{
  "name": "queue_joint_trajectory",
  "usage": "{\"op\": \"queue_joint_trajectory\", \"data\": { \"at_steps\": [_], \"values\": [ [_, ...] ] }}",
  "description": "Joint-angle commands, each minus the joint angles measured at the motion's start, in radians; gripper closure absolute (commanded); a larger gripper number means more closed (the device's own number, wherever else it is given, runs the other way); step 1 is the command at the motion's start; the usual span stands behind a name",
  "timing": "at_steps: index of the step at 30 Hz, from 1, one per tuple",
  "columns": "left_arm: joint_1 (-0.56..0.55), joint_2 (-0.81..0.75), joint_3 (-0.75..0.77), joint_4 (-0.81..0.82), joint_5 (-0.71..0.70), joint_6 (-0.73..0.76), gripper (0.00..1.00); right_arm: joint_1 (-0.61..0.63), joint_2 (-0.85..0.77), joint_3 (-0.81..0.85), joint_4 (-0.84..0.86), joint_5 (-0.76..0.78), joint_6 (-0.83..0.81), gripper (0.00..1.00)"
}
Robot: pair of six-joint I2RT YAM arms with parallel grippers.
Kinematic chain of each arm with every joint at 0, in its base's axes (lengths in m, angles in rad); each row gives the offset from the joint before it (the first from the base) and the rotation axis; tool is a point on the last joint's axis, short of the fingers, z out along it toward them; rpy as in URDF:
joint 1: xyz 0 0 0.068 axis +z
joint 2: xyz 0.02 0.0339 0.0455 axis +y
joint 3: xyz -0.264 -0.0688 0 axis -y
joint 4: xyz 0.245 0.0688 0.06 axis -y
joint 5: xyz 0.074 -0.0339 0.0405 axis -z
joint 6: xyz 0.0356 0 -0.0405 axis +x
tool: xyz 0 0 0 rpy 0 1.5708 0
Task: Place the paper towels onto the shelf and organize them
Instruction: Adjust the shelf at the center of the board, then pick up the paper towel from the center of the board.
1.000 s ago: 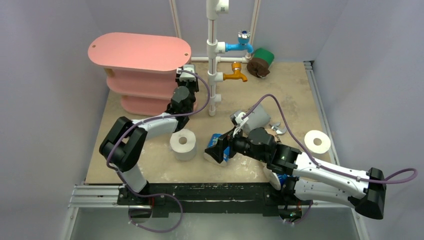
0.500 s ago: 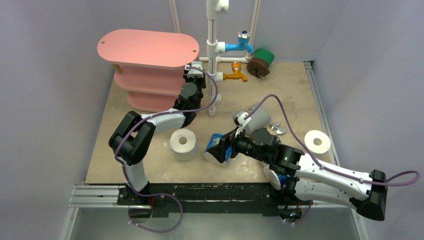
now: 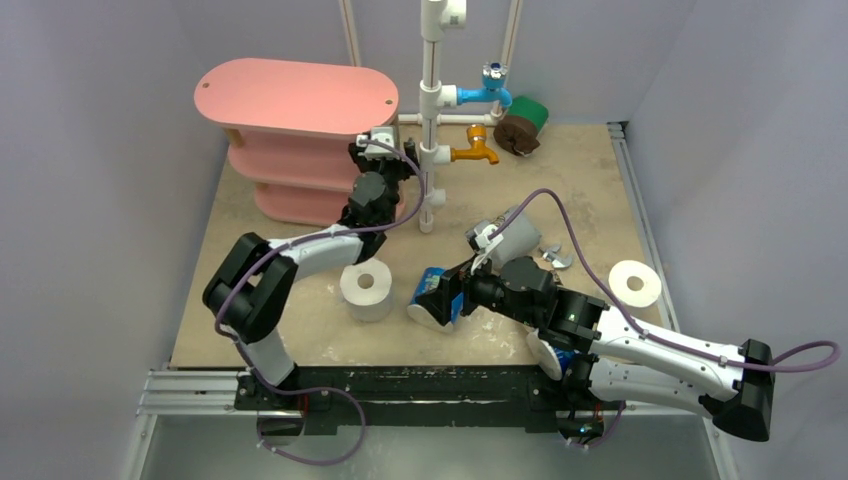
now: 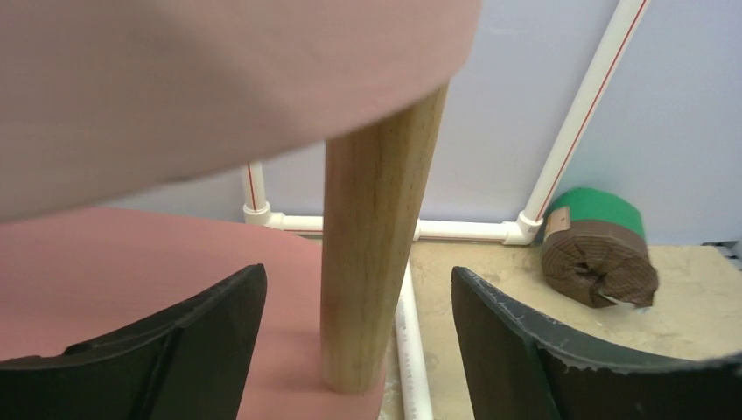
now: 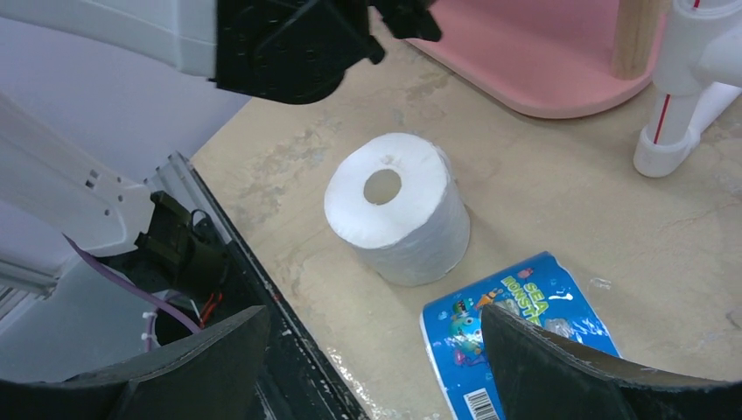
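Observation:
The pink shelf (image 3: 290,100) stands at the back left, with no roll showing on its boards. My left gripper (image 3: 383,152) is open at its right end, jaws either side of a wooden post (image 4: 376,245) without touching it. My right gripper (image 3: 432,300) hovers open over a blue printed paper towel (image 3: 442,300), which lies under its right finger (image 5: 560,367). Just left of it stands a bare white roll (image 3: 366,288). A grey roll (image 3: 515,235) lies mid-table and another white roll (image 3: 635,283) sits at the right. Green (image 3: 530,110) and brown (image 3: 516,133) rolls lie at the back.
A white pipe frame (image 3: 430,120) with a blue tap (image 3: 480,92) and an orange tap (image 3: 470,152) stands right beside the shelf's right end and my left gripper. A small metal piece (image 3: 553,255) lies by the grey roll. The black base rail (image 3: 400,385) runs along the near edge.
The shelf slid a little to the right with my left gripper closed round its post. The left jaws have since opened and released the post. The right arm has stayed put.

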Motion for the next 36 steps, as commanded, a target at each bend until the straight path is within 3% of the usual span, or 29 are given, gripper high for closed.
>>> {"op": "queue_joint_trajectory", "data": {
  "at_steps": [1, 6, 13, 20, 27, 31, 36],
  "values": [
    [-0.027, -0.161, -0.080, 0.081, 0.017, -0.026, 0.19, 0.002, -0.016, 0.035, -0.011, 0.037, -0.021, 0.07],
    [-0.027, -0.311, -0.184, -0.004, -0.002, -0.032, 0.08, 0.002, -0.013, 0.044, -0.012, 0.058, -0.028, 0.07],
    [-0.037, -0.559, -0.327, -0.192, -0.035, -0.084, 0.02, 0.002, -0.002, 0.060, -0.012, 0.070, -0.034, 0.07],
    [-0.090, -0.865, -0.184, -0.912, -0.123, -0.182, 0.00, 0.002, 0.007, 0.045, -0.029, 0.088, -0.029, 0.06],
    [-0.116, -1.172, -0.118, -1.505, -0.118, -0.445, 0.00, 0.002, 0.008, 0.023, -0.017, 0.134, -0.006, 0.06],
    [-0.117, -1.215, -0.085, -1.815, -0.114, -0.617, 0.00, 0.002, 0.031, -0.003, -0.001, 0.157, 0.022, 0.07],
    [-0.117, -1.111, -0.026, -2.143, -0.123, -0.881, 0.00, 0.002, 0.058, -0.040, 0.035, 0.186, 0.052, 0.07]
  ]
}}
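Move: The white roll, free on the board, stands some 27 cm back from the left hand, about 3 cm to its left and 20 cm below. The shelf's near right post is between the left fingers, with the shelf's middle about 18 cm left, 6 cm ahead and 8 cm lower. The blue pack lies about 27 cm back and 12 cm right, 21 cm down. From the right hand, the roll is 5 cm ahead, 15 cm left and 18 cm down. Opening fully, the left hand backs off the shelf post about 27 cm, veering left, finally tipping down some 30 degrees. ##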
